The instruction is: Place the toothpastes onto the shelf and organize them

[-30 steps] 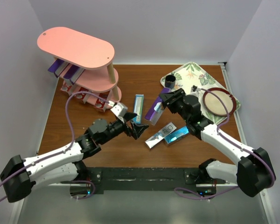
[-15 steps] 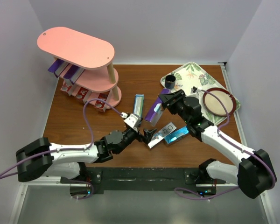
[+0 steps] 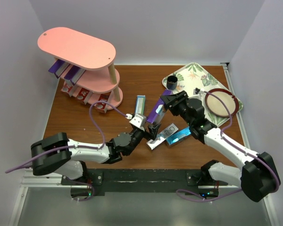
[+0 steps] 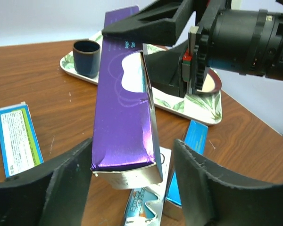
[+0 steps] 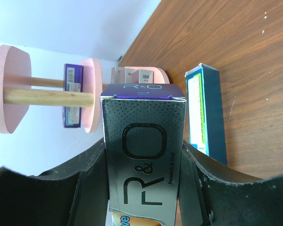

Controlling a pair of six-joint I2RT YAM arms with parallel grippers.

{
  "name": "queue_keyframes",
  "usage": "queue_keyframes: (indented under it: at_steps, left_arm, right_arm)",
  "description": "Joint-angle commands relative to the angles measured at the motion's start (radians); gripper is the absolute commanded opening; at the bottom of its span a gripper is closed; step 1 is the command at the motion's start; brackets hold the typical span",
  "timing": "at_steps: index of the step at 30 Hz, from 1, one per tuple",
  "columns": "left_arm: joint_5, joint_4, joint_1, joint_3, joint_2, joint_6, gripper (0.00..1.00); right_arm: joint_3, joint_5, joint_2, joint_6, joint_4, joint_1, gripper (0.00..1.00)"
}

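My right gripper [image 5: 144,146] is shut on a purple toothpaste carton [image 3: 155,112] and holds it tilted above the table. The carton's lower end [image 4: 125,117] sits between the fingers of my left gripper [image 3: 148,129], which is open: its right finger [image 4: 203,183] stands clear of the carton. A silver carton [image 3: 161,135] and a blue carton [image 3: 179,136] lie beneath, and a teal one [image 3: 140,107] lies further back. The pink shelf [image 3: 78,47] at the far left carries purple cartons [image 3: 66,70] and red cartons [image 3: 80,93].
A leaf-patterned tray [image 3: 188,73] at the back right holds a dark cup [image 3: 172,84] and a brown-rimmed plate [image 3: 221,102]. White walls close in the table on three sides. My left arm's purple cable [image 3: 96,113] loops over the wood near the shelf.
My left arm has reached right, bringing its jaws around the lower end of the purple carton, and the jaws have narrowed. The right arm has barely moved.
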Motion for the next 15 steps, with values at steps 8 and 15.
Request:
queue_keyframes:
  at_steps: [8,15]
  left_arm:
    - [-0.068,0.251,-0.008,0.036,0.054,0.084,0.43]
    - [-0.071,0.289,-0.007,0.016,0.042,0.107,0.16]
  right_arm:
    - [-0.015,-0.028,-0.047,0.031,0.081,0.008,0.31]
    - [-0.024,-0.028,-0.056,0.019,0.076,0.009,0.55]
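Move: The purple toothpaste box is held up by the right hand, its middle about 3 cm back and 3 cm left of that hand and 1 cm below it. From the left hand its middle is some 8 cm ahead, 3 cm right and 1 cm up, with its near end already between the open fingers. About 16 cm below the left hand lie the white box, 2 cm ahead and 4 cm right; the blue box, 3 cm ahead and 13 cm right; and the teal box, 15 cm ahead and 8 cm left. The left fingers shut on the sides of the purple box's near end and pinch it, about a third of their full opening being taken up. While closing, the left hand rises about 1.5 cm and eases slightly forward, tipping up some 5 degrees. The right hand keeps its grip farther along the box and lifts by nearly the same amount. ##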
